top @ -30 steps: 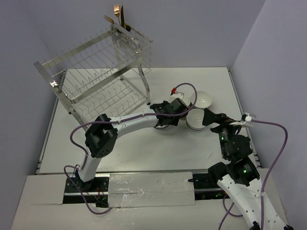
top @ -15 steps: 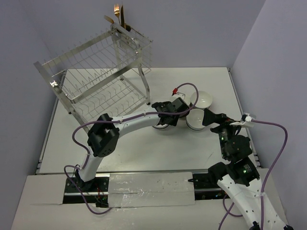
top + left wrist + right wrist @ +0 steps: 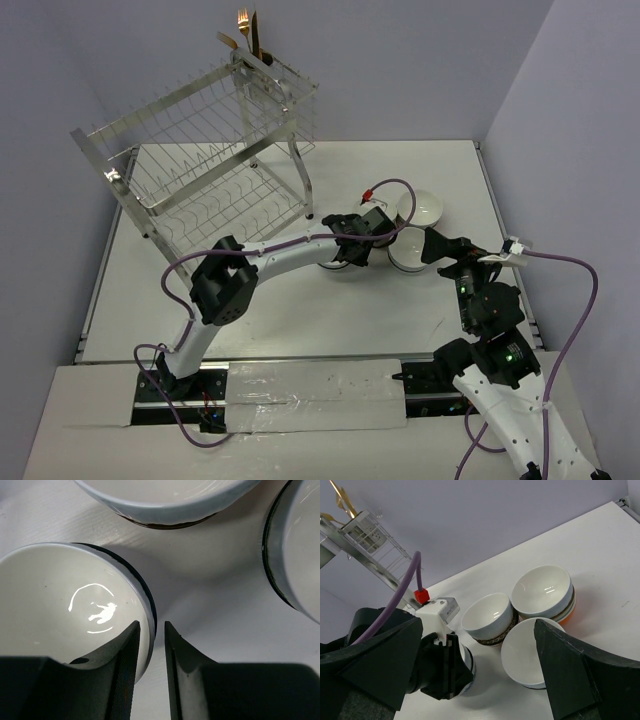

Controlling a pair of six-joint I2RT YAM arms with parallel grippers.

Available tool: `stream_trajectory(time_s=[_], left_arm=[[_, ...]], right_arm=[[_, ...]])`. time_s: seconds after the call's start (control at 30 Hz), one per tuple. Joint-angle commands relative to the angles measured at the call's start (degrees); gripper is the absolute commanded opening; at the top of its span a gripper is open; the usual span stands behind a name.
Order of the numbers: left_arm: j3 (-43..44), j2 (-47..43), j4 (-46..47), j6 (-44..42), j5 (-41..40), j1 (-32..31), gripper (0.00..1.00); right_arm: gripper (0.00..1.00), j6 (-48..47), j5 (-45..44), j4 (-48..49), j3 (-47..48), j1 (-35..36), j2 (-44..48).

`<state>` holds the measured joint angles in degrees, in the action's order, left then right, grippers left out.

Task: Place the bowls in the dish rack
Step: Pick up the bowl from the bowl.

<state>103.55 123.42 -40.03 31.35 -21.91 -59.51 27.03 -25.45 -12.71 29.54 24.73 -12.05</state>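
A white bowl with a dark outside (image 3: 65, 610) sits on the table, and my left gripper (image 3: 151, 625) stands astride its right rim. One finger is inside and one outside, the jaws narrow, with a thin gap left at the outer finger. In the top view that gripper (image 3: 352, 252) covers most of this bowl (image 3: 338, 266). A brown-patterned bowl (image 3: 487, 617), a white bowl (image 3: 525, 652) and a stack with an orange bowl at the bottom (image 3: 542, 590) cluster beside it. My right gripper (image 3: 479, 625) hangs wide open above them, holding nothing. The dish rack (image 3: 210, 150) stands far left.
Gold cutlery (image 3: 248, 35) sticks up from the cup at the rack's back corner. The left arm's purple cable (image 3: 402, 600) loops over its wrist near the bowls. The table's right edge (image 3: 495, 230) runs to the right of the bowl cluster.
The left jaws have narrowed around the bowl's rim, and the left arm's elbow has shifted slightly right. The right arm and the bowls have not moved.
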Motion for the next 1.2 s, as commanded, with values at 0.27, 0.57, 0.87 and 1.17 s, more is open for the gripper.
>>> stream_trajectory(time_s=[0.27, 0.57, 0.87, 1.17], left_arm=[[3.5, 0.3, -1.3, 0.6, 0.6, -0.3, 0.21], [4.1, 0.2, -1.5, 0.4, 0.7, -0.3, 0.11], [3.6, -0.8, -1.8, 0.3, 1.3, -0.1, 0.0], [2.8, -10.7, 0.3, -0.3, -1.5, 0.3, 0.0]], right_arm=[[1.0, 0.2, -0.3, 1.6, -0.4, 0.3, 0.5], [1.0, 0.2, -0.2, 1.5, -0.4, 0.3, 0.8], [1.0, 0.2, -0.2, 1.5, -0.5, 0.3, 0.9], [1.0, 0.0, -0.1, 1.5, -0.4, 0.3, 1.2]])
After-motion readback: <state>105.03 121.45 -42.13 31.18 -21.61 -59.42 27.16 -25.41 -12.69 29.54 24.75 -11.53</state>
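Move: Just ahead and to the left of the left hand is the near-left bowl: its middle is about 3 cm forward, 5 cm left and 2 cm below, with its right rim between the open fingertips. The middle bowl sits some 11 cm ahead and 4 cm right, the front-right bowl about 3 cm ahead and 13 cm right, both a few centimetres lower. From the right hand, the near-left bowl is roughly 10 cm ahead, 22 cm left and 22 cm below. Closing on the right-hand rim of the near-left stack's top bowl, the left fingers go from about a third open to nearly shut, one inside the wall and one outside, and pinch it while the hand stays almost in place. Once they have the rim, the hand starts straight up, ending about 2 cm above where it began, its downward-slanting tilt kept. ##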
